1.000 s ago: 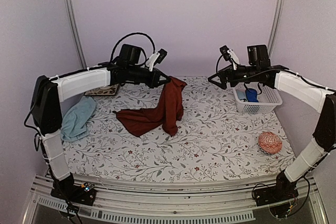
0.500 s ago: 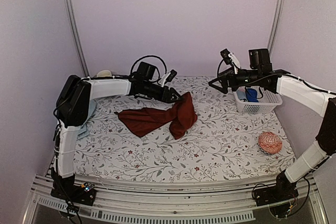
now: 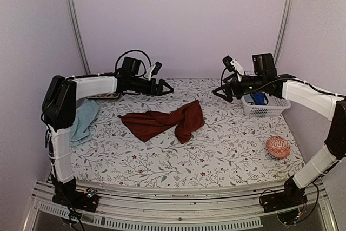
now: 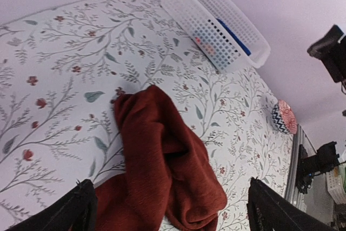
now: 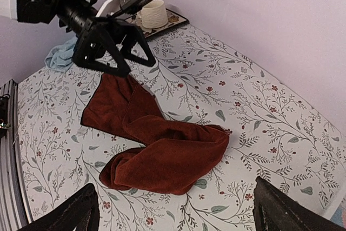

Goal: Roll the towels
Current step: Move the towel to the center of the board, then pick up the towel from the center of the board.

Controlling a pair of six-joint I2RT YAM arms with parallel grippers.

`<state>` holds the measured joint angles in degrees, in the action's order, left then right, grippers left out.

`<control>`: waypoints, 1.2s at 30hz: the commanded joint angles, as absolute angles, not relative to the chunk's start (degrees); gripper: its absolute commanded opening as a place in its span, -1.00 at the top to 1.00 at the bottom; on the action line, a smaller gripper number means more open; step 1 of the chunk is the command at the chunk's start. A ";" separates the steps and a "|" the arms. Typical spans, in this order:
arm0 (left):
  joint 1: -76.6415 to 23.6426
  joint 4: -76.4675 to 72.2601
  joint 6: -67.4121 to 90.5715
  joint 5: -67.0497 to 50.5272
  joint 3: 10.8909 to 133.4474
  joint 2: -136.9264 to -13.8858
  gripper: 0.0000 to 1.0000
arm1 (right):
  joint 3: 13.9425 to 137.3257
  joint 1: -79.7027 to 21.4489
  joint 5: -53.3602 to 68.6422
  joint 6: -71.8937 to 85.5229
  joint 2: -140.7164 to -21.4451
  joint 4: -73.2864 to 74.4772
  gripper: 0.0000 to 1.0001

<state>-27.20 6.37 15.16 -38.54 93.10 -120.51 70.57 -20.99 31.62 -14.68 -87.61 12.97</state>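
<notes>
The dark maroon towel [image 3: 162, 123] lies crumpled on the flowered table, its right end folded over into a thick lump [image 5: 162, 158]. It fills the lower middle of the left wrist view [image 4: 162, 171]. My left gripper [image 3: 166, 86] hovers open above and behind the towel, touching nothing; its fingers [image 4: 81, 209] frame the cloth from a height. The pale blue towel [image 3: 84, 120] is bunched at the table's left edge, also seen far left [image 5: 60, 55]. My right gripper [image 3: 219, 91] hangs open in the air to the right of the maroon towel, empty.
A white basket [image 3: 265, 105] at the back right holds a small blue object [image 3: 259, 98]. An orange-pink patterned bowl [image 3: 278, 147] rests near the right front. A tray with a cream cup [image 5: 154, 14] sits at the back left corner.
My left gripper opened and let go of the maroon towel, then drew back left and up. The towel dropped onto the table. My right gripper edged slightly left.
</notes>
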 commanded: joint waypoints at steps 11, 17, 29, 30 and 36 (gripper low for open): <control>-20.61 16.28 17.00 -15.91 80.69 -113.61 -0.93 | 60.55 -33.14 28.75 -32.04 -92.71 2.85 -0.96; -18.54 18.17 18.46 -13.78 77.99 -113.29 -0.93 | 62.31 -40.17 25.83 -38.65 -100.34 3.12 -0.79; -15.07 18.37 19.16 -12.95 73.86 -111.02 -0.93 | 67.19 -47.61 19.54 -37.67 -110.42 0.64 -0.33; -14.86 18.38 19.12 -13.11 73.83 -111.03 -0.93 | 67.98 -48.14 18.30 -37.11 -111.43 0.83 -0.20; -13.68 18.37 18.33 -13.17 73.95 -111.21 -0.93 | 68.12 -49.01 14.06 -35.35 -113.70 -1.03 -0.06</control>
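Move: The right hand goes for the dark red towel's near right corner, which lies about 9 cm back, 16 cm left and some 22 cm below it; the white basket is roughly 15 cm ahead and 26 cm right, the patterned ball 13 cm back and 27 cm right. The left hand goes for that towel's left end, some 3 cm back, 20 cm left and 15 cm down; the light blue towel lies 6 cm back and 42 cm left of this hand, the mug 13 cm ahead and 33 cm left. The right hand swoops about 20 cm down, well to the left and some 10 cm back to the dark red towel's near right corner, turning some 30 degrees counter-clockwise, its left side dipping, while its fingers close to roughly half open around the corner without visibly gripping it. Meanwhile the left hand, still wide open, sweeps left along the towel and sinks to just over its left end, turning counter-clockwise with its left side rising and easing to a near stop there. ##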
